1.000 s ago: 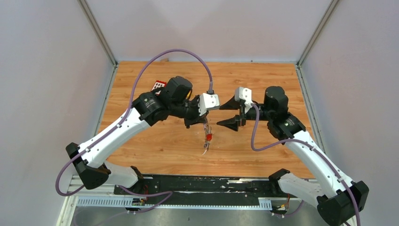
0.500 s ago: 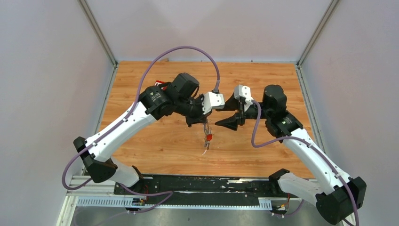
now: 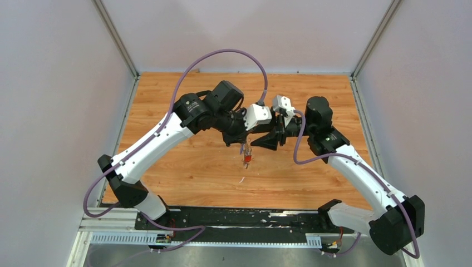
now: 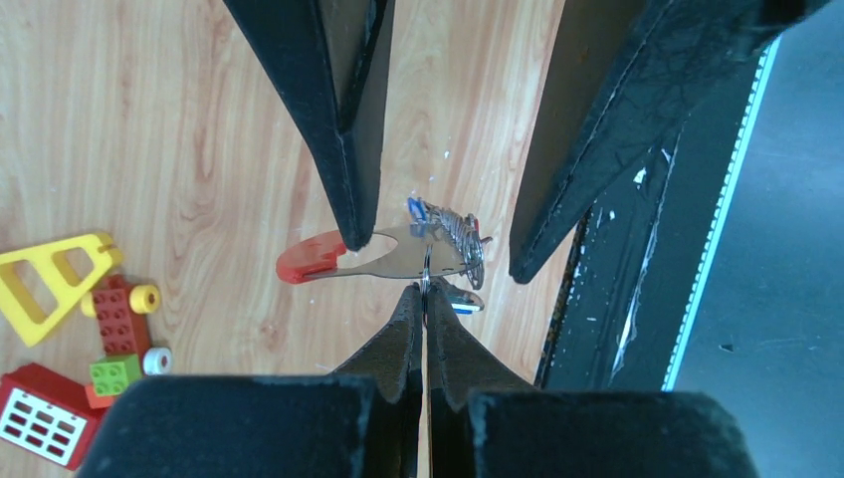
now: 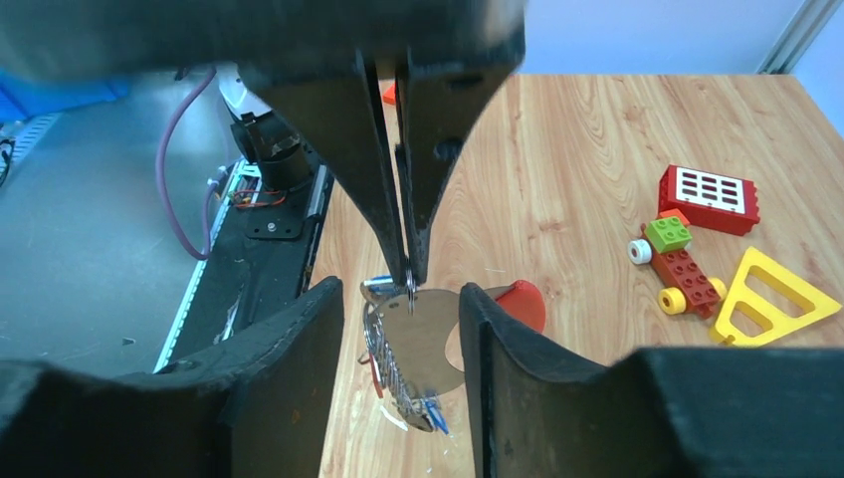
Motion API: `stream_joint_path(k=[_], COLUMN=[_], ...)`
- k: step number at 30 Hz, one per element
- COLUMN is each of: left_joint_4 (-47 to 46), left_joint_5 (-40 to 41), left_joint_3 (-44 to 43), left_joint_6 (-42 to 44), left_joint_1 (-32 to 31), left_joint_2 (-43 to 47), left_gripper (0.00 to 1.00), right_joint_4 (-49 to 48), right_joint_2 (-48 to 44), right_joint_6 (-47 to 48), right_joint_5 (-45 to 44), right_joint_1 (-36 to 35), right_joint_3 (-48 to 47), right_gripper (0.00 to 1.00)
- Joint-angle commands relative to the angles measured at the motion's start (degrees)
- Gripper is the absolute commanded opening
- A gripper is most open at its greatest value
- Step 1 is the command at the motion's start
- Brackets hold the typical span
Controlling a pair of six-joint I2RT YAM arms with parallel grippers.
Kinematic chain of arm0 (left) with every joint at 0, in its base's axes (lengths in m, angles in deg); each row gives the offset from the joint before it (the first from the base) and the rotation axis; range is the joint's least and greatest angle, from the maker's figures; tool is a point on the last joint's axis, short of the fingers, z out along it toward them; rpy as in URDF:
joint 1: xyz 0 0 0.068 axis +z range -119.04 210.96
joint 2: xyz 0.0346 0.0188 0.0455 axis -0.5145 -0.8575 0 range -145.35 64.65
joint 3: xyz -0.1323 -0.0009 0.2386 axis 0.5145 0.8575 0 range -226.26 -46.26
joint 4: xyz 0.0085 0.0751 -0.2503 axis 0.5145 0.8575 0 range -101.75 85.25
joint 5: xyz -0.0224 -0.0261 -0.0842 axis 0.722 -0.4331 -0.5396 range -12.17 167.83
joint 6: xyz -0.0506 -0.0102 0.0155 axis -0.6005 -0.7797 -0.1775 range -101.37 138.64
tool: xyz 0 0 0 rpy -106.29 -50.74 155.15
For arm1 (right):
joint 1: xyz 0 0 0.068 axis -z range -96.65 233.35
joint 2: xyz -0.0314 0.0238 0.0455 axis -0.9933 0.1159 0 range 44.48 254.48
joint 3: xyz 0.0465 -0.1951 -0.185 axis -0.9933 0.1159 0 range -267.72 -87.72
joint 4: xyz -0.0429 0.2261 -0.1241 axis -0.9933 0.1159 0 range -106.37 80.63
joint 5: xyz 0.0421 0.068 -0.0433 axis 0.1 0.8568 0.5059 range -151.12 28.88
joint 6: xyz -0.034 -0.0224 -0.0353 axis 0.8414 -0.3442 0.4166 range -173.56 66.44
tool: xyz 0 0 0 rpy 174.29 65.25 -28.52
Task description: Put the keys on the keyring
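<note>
The keyring hangs in mid-air above the wooden table. It is a flat silver tab with a red end, a thin wire ring and a coiled chain. My left gripper is shut on the wire ring at the top of the tab. Small keys dangle from the chain, one blue-headed and one with a red head. My right gripper is open, with one finger on each side of the hanging keyring and a gap on the chain side. From above, both grippers meet at the keyring.
Toys lie on the table to the left: a yellow triangular frame, a red block with white buttons and small red, green and yellow bricks. The black base rail runs along the near table edge.
Both arms have moved toward each other. My left gripper held the keyring in about the same place. My right gripper slid left around it and its jaws narrowed.
</note>
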State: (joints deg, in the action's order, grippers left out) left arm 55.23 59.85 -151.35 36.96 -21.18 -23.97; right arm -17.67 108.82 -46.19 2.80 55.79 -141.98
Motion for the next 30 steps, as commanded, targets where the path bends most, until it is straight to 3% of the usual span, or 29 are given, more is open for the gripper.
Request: stream_joint_path(k=[1, 11, 23, 30], left_joint_4=[0.17, -3.73, -5.43, -6.63], left_joint_5=[-2.25, -3.61, -3.92, -3.51], left_joint_3=[-2.11, 0.06, 2.16, 3.72], left_joint_6=[-2.56, -4.17, -4.06, -3.81], left_joint_1=[-0.37, -0.42, -0.36, -0.42], left_joint_2=[-0.12, 1.68, 2.85, 4.33], left_gripper=[0.0, 0.0, 0.0, 0.0], right_joint_4=[-4.21, -5.77, -5.19, -2.46], right_joint_2=[0.43, 1.82, 2.08, 1.44], right_joint_6=[-2.82, -3.9, -3.05, -0.04], right_joint_5=[2.83, 3.82, 4.09, 3.72], right_joint_1=[-0.05, -0.05, -0.09, -0.12], right_joint_3=[0.1, 0.92, 0.91, 0.91], right_gripper=[0.44, 0.36, 0.17, 0.17])
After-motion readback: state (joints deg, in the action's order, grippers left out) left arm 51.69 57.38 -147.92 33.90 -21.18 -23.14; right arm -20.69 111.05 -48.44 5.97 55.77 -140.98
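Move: The right hand points left, fingers about half open. The thin top of the hanging keyring, pinched in the left fingertips, lies some 2 cm farther left, level with it and neither ahead nor back. From the right hand, the keyring's red part hangs roughly 5 cm ahead, 2 cm left and 4 cm below, and the bunch of keys about 2 cm left and 6 cm straight down. For the left hand that same top sits right at its fingertips, 1 cm below. With the left hand still pinching the top of the keyring, the right fingers close most of the way around it just under the left fingertips, from half open to a narrow gap, while that hand sinks about 1 cm. The left hand brings the keyring roughly 1 cm to the right, between the closing tips, also dipping slightly. Firm contact of the right tips can't be made out. ##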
